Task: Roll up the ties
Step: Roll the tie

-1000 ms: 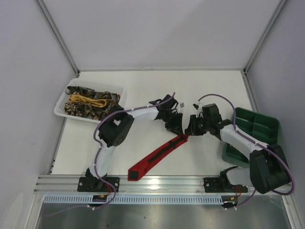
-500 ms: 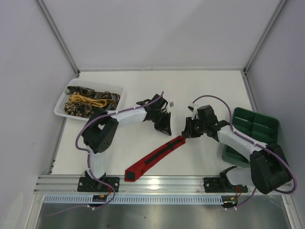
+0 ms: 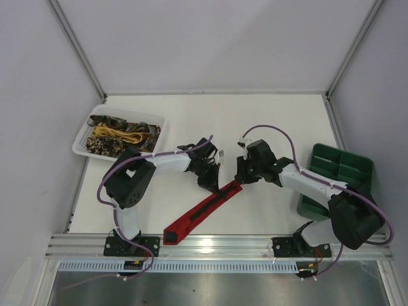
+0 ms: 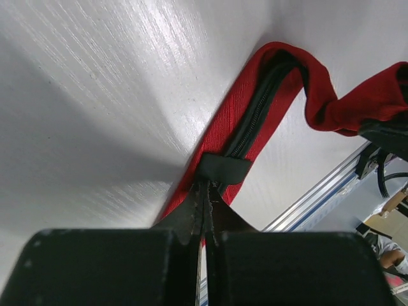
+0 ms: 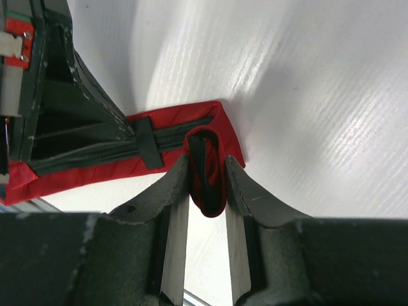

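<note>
A bright red tie [image 3: 197, 217] with dark backing lies diagonally on the white table, its wide end near the front rail. My right gripper [image 3: 240, 180] is shut on the tie's upper end, which is folded into a small loop [image 5: 207, 185] between the fingers. My left gripper [image 3: 215, 183] is shut, its tips [image 4: 205, 188] pressed together on the tie [image 4: 255, 108] at its black keeper loop [image 4: 223, 169]. No fabric shows between the left jaws. In the right wrist view the left gripper's fingers [image 5: 95, 115] touch that same loop.
A white mesh basket [image 3: 83, 150] at the back left holds more ties [image 3: 121, 137], brown-gold patterned and yellow. A green compartment tray [image 3: 344, 169] stands at the right edge. The metal rail [image 3: 217, 245] runs along the near edge.
The left gripper has closed and come leftward onto the tie. The right gripper has moved left with the tie's end, and the whole tie has shifted left.
</note>
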{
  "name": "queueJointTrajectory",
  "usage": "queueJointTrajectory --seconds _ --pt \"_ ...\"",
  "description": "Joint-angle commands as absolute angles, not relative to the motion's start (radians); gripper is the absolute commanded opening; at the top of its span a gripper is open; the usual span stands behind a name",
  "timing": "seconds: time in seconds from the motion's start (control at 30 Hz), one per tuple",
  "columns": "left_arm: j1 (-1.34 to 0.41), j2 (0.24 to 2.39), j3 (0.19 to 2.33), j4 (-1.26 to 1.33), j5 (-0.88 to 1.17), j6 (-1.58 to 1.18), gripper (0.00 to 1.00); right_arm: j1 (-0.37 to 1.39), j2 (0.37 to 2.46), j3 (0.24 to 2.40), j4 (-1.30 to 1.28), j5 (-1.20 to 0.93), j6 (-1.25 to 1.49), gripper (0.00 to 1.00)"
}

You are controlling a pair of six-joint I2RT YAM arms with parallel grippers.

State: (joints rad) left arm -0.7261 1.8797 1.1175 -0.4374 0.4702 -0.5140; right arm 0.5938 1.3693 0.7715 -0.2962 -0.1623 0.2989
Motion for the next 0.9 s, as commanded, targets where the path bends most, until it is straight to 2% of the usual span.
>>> queueJointTrajectory --seconds 0.0,0.23,0.57,0.67,0.87 --pt "-0.726 1.873 1.098 -0.405 0.477 -0.508 0.01 0.633 1.410 0.824 -0.291 -0.066 0.353 0.05" --pt "-0.724 1.884 1.088 -0.403 0.469 -0.495 0.01 0.719 1.451 0.838 -0.267 -0.002 0.403 0.08" --pt "-0.715 1.891 1.088 -0.407 0.462 -0.482 0.00 0.747 1.476 0.833 -0.195 -0.205 0.414 0.43" --pt "-0.715 1.891 1.088 -0.410 0.462 -0.479 0.01 0.749 1.477 0.821 -0.164 -0.262 0.430 0.50" --pt "-0.710 1.875 1.094 -0.425 0.453 -0.474 0.01 0.741 1.468 0.802 -0.143 -0.345 0.445 0.56"
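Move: My shut left fingertips are already on the flat tie by its dark band. My right fingers hold the turned-back end of the tie; its destination, the strip beside my left fingertips, lies about 7 cm left of that hand, some 3 cm back and 4 cm below. From my left hand, the fold is roughly 7 cm right and 2 cm ahead, level with the fingertips. The broad end is some 16 cm left and 16 cm back. Keeping my closed left fingertips on the tie by its band, I bring the turned-back end left with my right hand, about 6.5 cm and some 3 cm back, towards them over the flat strip. The right hand dips about 2 cm, then climbs again while its fingers spread to roughly twice their gap, easing their pinch. ##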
